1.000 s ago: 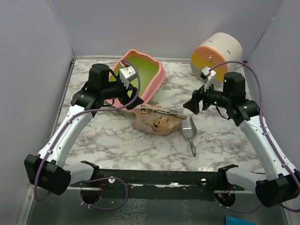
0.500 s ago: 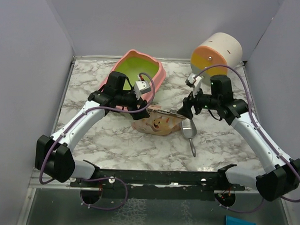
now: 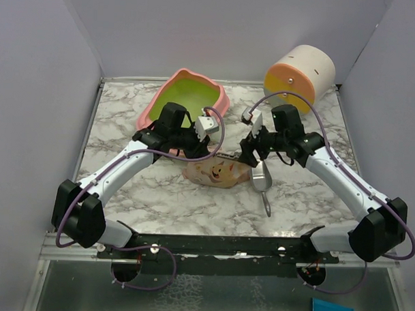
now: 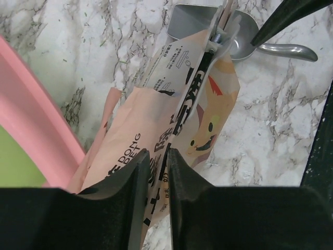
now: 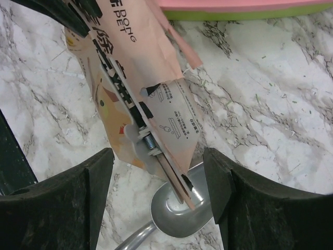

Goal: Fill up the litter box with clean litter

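Observation:
The pink litter box [image 3: 219, 105] with its lime-green inside stands at the back left; its rim shows in the left wrist view [image 4: 31, 120]. Clean litter is out of view. In front of the box lies a beige-orange cat pouch [image 3: 217, 173]. My left gripper [image 4: 157, 153] is shut on the pouch's [image 4: 171, 104] upper edge. My right gripper [image 5: 157, 156] is open, its fingers astride the pouch's [image 5: 140, 78] clipped end without touching it. A grey spring clip [image 5: 148, 143] pinches that end.
A grey metal scoop [image 3: 262, 179] lies right of the pouch, its bowl [image 5: 182, 213] under the clipped end. A round cream-and-orange drawer cabinet [image 3: 299, 75] stands at the back right. Grey walls close in the marble table [image 3: 315, 193] on three sides.
My left arm swung from over the litter box down to the pouch and its jaws closed on the edge. My right gripper moved left to the pouch's clipped end, still open.

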You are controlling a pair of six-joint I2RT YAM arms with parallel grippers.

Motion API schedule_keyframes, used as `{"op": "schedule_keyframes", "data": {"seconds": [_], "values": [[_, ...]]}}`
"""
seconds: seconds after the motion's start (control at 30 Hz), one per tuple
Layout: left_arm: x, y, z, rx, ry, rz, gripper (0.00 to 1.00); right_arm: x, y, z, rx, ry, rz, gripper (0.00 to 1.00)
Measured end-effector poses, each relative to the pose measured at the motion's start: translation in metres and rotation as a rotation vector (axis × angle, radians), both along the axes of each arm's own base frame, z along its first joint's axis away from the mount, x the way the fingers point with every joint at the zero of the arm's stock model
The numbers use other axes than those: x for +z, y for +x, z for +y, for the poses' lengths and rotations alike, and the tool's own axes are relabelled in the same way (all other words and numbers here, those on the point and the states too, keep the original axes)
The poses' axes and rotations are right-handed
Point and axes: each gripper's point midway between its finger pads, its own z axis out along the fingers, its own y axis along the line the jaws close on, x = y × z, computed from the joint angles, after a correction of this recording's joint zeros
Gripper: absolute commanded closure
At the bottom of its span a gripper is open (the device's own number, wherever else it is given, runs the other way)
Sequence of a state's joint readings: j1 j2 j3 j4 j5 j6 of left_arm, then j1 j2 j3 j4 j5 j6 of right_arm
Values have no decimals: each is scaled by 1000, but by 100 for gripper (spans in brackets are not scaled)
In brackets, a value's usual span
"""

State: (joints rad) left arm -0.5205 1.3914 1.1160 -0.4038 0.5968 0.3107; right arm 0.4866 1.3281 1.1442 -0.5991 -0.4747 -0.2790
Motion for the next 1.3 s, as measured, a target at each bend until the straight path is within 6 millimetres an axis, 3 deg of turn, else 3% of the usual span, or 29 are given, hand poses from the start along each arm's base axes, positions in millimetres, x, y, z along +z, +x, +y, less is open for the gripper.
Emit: {"op": "schedule_keyframes", "data": {"seconds": [0.07,0.4,0.57,0.73,0.8,0.83,0.87,1.3], "values": [[0,0,-1,-1,3,-8,92,-2,-1,2,7,-9,-1,31],[-2,1,-2,7,11,-14,94,-9,-11,13,39,-37,-3,37],[-2,0,-3,8,12,-12,95,-15,-12,11,35,-55,0,49],[-3,0,-3,10,12,-10,99,-20,-9,11,25,-72,0,66],[-3,0,-3,9,12,-9,100,-23,-7,9,14,-81,-4,81],[-3,0,-3,9,12,-10,100,-24,-6,9,12,-83,-3,94],[-3,-1,-4,9,13,-10,100,-25,-6,9,14,-87,-6,98],[-5,2,-5,39,21,-22,100,-16,-2,-8,-159,-99,-16,99]]}}
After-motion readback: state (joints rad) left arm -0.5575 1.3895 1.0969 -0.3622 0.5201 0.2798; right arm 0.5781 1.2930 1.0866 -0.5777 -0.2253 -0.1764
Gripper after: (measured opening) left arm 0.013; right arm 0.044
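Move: The top fold of the litter bag's mouth already lies between the half-closed left pads, no more than about 1 cm below them. The clip's middle is some 6 cm to the right of the left hand, level with it fore and aft; the litter box is about 15 cm ahead and 6 cm to its left. From the right hand, the clip's handle end is roughly 1 cm back, 1 cm left and 3 cm below, with the scoop some 7 cm back, 5 cm right and 12 cm lower. Close the left gripper on the bag's top fold and hold it almost in place. Bring the wide-open right gripper down about 2.5 cm, drifting slightly back and left at first, onto the clip's handle end, and shut it to squeeze the handles. Then draw it right about 1.5 cm, lifting nearly 1 cm and turning clockwise some 10 degrees. ##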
